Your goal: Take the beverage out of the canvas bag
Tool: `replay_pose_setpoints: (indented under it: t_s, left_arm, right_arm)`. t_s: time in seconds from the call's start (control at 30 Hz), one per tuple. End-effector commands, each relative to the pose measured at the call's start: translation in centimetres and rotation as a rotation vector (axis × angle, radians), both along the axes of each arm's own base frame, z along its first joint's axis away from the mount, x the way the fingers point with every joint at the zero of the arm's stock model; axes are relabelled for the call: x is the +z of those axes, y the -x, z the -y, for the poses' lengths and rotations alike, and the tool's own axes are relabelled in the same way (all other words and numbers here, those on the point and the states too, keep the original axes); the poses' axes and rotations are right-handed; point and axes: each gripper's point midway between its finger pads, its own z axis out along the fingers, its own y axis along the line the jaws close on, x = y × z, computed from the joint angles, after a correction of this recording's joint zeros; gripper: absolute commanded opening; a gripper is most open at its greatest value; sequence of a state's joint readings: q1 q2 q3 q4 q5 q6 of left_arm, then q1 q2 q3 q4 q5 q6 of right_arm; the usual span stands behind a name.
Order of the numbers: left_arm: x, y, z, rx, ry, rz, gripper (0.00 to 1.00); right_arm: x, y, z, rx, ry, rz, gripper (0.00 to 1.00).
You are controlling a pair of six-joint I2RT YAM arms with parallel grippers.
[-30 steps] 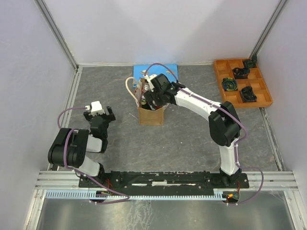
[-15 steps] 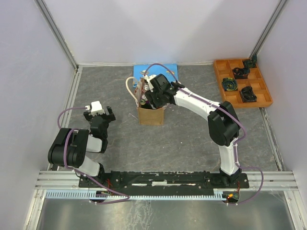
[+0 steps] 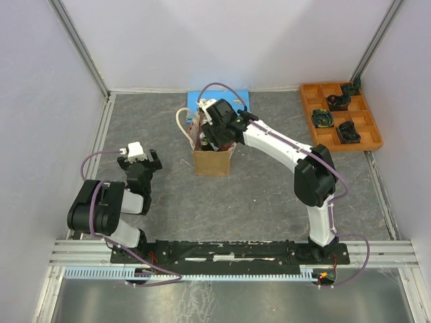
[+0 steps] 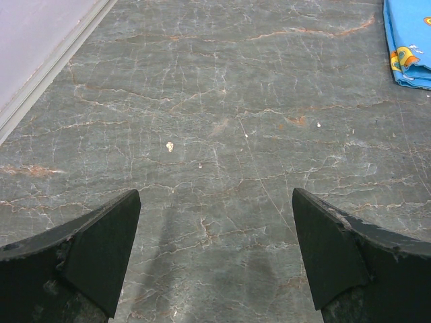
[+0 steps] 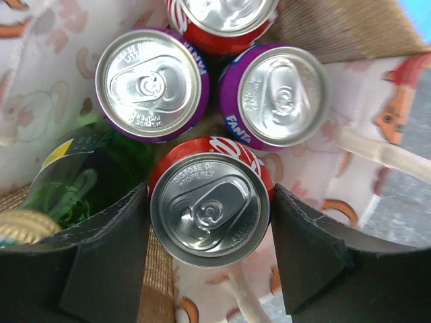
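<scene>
The canvas bag stands upright mid-table, and my right gripper reaches down into its mouth. In the right wrist view the bag's patterned lining surrounds several beverage cans. A red can sits between my right gripper's two fingers, which press against its sides. Behind it stand two purple cans and another red can. A green bottle lies at the left. My left gripper rests open over bare table, far left of the bag.
A folded blue cloth lies just behind the bag. An orange compartment tray with dark parts sits at the back right. A cream rope handle loops off the bag. White walls enclose the table.
My right gripper's fingers have closed in onto the red can inside the bag, and the wrist has shifted slightly away from me. The left arm has not moved.
</scene>
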State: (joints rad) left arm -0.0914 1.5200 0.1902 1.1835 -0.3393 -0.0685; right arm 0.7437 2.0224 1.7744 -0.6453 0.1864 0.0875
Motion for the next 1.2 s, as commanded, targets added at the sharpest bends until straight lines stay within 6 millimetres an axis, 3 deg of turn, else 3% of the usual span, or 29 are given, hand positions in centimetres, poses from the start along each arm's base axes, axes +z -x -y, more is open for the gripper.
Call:
replay_pose_setpoints:
  t_s: [0.0, 0.17, 0.3, 0.5, 0.63, 0.73, 0.9, 1.07, 1.17]
  left_arm:
    - [1.8, -0.9, -0.3, 0.015, -0.031, 0.057, 0.99]
    - [1.8, -0.8, -0.4, 0.016, -0.031, 0.056, 0.99]
    - [1.8, -0.9, -0.3, 0.015, -0.031, 0.057, 0.99]
    - [1.8, -0.9, -0.4, 0.017, -0.031, 0.058, 0.99]
    - [1.8, -0.8, -0.4, 0.017, -0.031, 0.058, 0.99]
    - [1.8, -0.9, -0.3, 0.015, -0.031, 0.057, 0.99]
    - [1.8, -0.8, -0.3, 0.015, -0.031, 0.056, 0.99]
    - [1.8, -0.8, -0.3, 0.015, -0.031, 0.056, 0.99]
    - [1.8, -0.9, -0.3, 0.015, -0.031, 0.055, 0.99]
  right_arm:
    - [15.3, -3.5, 1.0, -0.066, -0.14, 0.373, 0.0]
    - [21.6, -3.3, 2.3, -0.098, -0.201, 0.514, 0.0]
    - [26.5, -3.1, 4.9, -0.166, -0.211, 0.654, 0.0]
    - [33.0, -2.0, 10.6, -0.353, -0.226, 0.922, 0.0]
    - [34.1, -2.0, 15.7, -0.526, -0.164, 1.0, 0.0]
    - [32.7, -3.0, 19.9, -0.646, -0.132, 0.974, 0.0]
    - [26.0, -5.6, 25.9, -0.792, -0.135, 0.813, 0.0]
    - [17.9, -7.1, 26.4, -0.777, -0.112, 0.679, 0.0]
    - [14.6, -7.4, 26.2, -0.771, -0.11, 0.62, 0.0]
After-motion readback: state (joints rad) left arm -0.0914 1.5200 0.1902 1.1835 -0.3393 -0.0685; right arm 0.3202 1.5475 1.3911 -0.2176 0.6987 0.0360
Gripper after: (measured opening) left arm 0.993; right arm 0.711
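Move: The Coke can is already pinched in the right fingers, partly raised at the bag's near right. Its apparent destination, bare table left of the orange tray, is some 29 cm right of this hand and 6 cm ahead, 13 cm lower; the tray centre is about 47 cm right and 13 cm ahead. One Fanta stands 6 cm left, 2 cm ahead; the other straight ahead 6 cm. For the left hand, that bare spot is roughly 57 cm right, 9 cm ahead. Keep the Coke can pinched and draw it up out of the bag with the right gripper, climbing nearly 30 cm while tilting the fingers up towards level. Near the top swing right about 29 cm, easing slightly forward and turning clockwise some 45 degrees, then sink about 13 cm with the can towards the bare table beside the tray. ##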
